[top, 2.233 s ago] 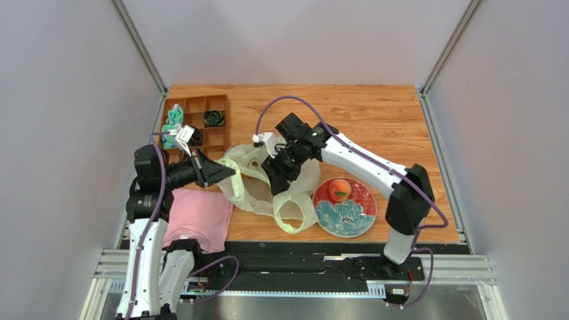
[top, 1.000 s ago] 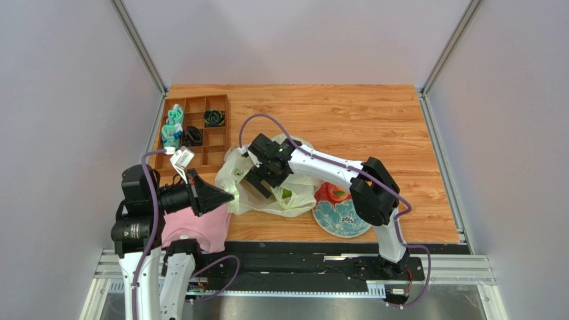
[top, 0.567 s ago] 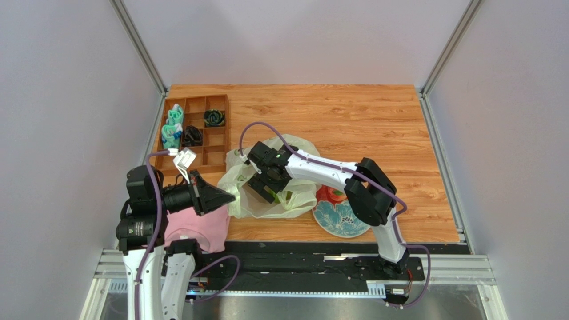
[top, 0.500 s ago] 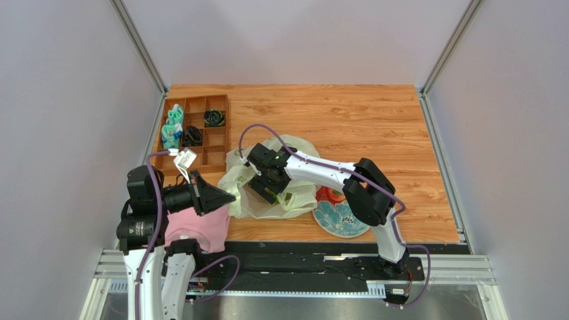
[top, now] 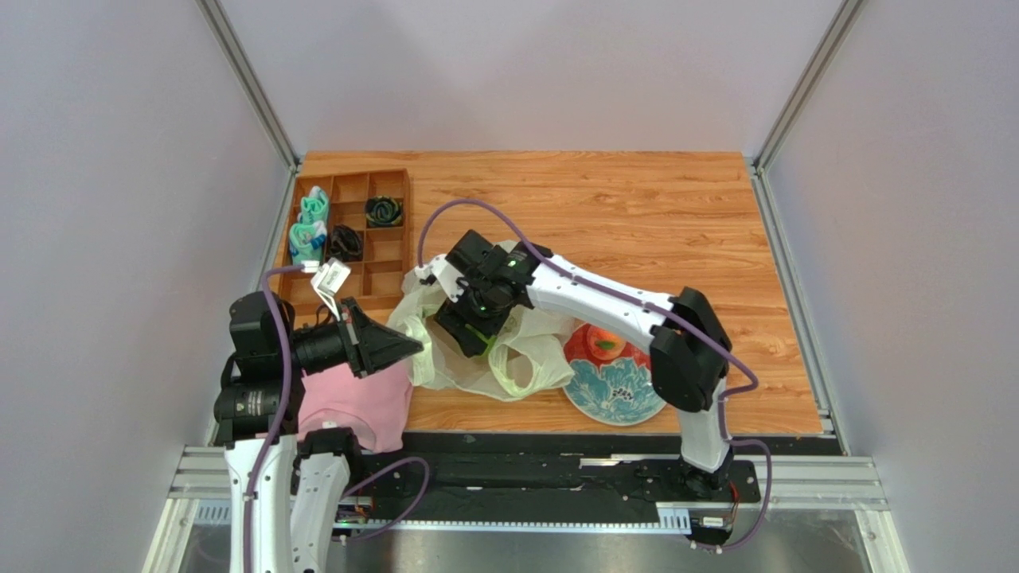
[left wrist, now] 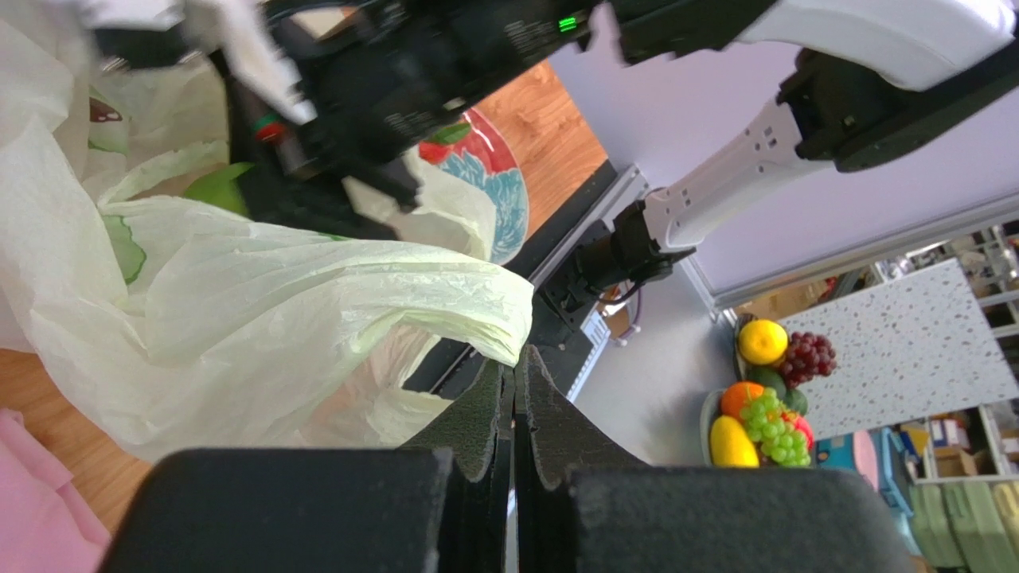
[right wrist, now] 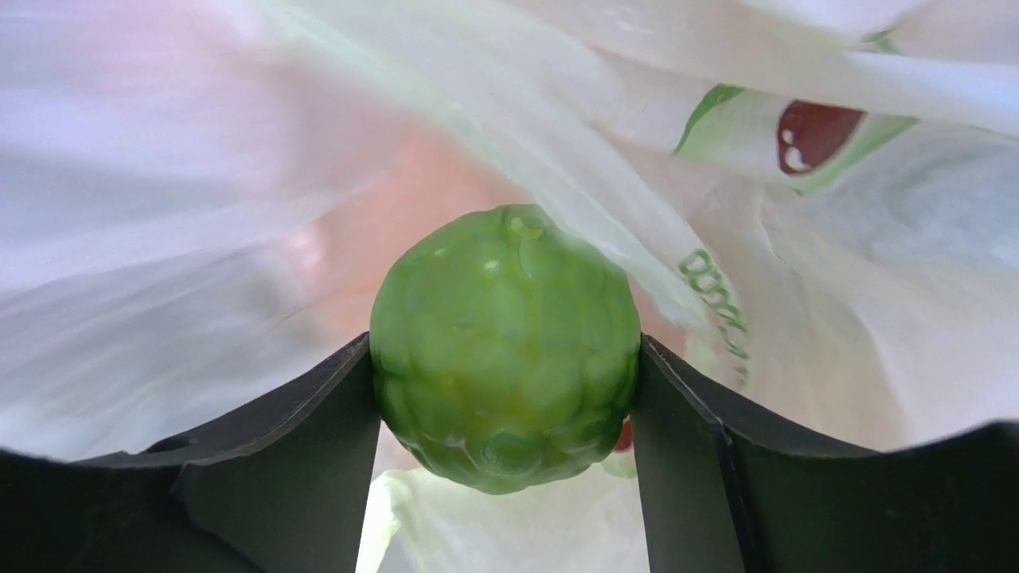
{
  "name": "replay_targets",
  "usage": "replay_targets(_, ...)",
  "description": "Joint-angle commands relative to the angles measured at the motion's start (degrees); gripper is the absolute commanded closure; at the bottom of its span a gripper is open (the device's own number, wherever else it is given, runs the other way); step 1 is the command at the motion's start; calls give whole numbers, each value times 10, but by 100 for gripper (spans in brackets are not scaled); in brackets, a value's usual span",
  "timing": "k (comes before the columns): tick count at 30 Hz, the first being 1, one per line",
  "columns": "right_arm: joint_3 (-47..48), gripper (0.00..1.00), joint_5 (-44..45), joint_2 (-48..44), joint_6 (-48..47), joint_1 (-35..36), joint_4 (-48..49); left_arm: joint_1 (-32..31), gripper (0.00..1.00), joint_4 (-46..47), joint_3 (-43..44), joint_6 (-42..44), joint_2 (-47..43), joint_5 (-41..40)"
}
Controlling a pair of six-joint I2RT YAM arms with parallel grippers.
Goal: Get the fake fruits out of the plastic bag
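Note:
The plastic bag [top: 526, 358], pale and printed with avocados, lies crumpled at the table's middle. My left gripper [top: 404, 346] is shut on its near edge [left wrist: 508, 328] and holds the mouth up. My right gripper [top: 467, 328] reaches down into the bag. In the right wrist view its fingers [right wrist: 347, 406] press both sides of a bumpy green ball [right wrist: 502, 310], with bag film all around. A peach [top: 605, 343] rests on the flower-patterned plate [top: 622, 394] to the right of the bag. Any other fake fruits on the table are hidden.
A wooden compartment tray [top: 401, 227] with small rolled items stands at the back left. A pink cloth [top: 353, 400] lies under my left arm near the front edge. The plate [left wrist: 502, 203] sits close beside the bag.
My right gripper, open inside the bag a second ago, has closed its jaws around the green ball. The left gripper keeps its hold on the bag.

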Motion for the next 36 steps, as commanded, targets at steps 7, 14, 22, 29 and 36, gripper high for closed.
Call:
replay_targets(7, -14, 53, -176, -151, -17, -60, -47, 3, 100, 74, 8, -31, 37, -29)
replay_targets(14, -54, 60, -105, -286, -34, -148, -107, 3, 100, 103, 20, -35, 71, -38)
replay_targets(22, -340, 64, 219, -452, -168, -312, -78, 3, 100, 117, 37, -46, 100, -38)
replay_targets(29, -495, 64, 198, -535, -271, -329, 3, 3, 100, 125, 38, -46, 118, -40)
replay_targets(36, -523, 58, 174, -500, -274, -329, 74, 3, 100, 123, 29, -44, 117, -42)
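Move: The right gripper already holds the green fruit inside the plastic bag. The plate's middle lies about 29 cm to its right, 5 cm nearer the base and 9 cm lower; the peach on the plate is some 26 cm right, 2 cm ahead and 6 cm lower. The left gripper is pinching a bag handle, and from it the plate is roughly 37 cm right, 5 cm ahead and far below, about 27 cm. Lift the right gripper about 14 cm with the green fruit still gripped, up out of the bag, then swing it some 34 cm right towards the plate and sink again over the plate's right side, turning the fingers from leftward-slanting to nearly straight down. Meanwhile, keep the left gripper shut on the bag handle and draw it about 6 cm forward. ##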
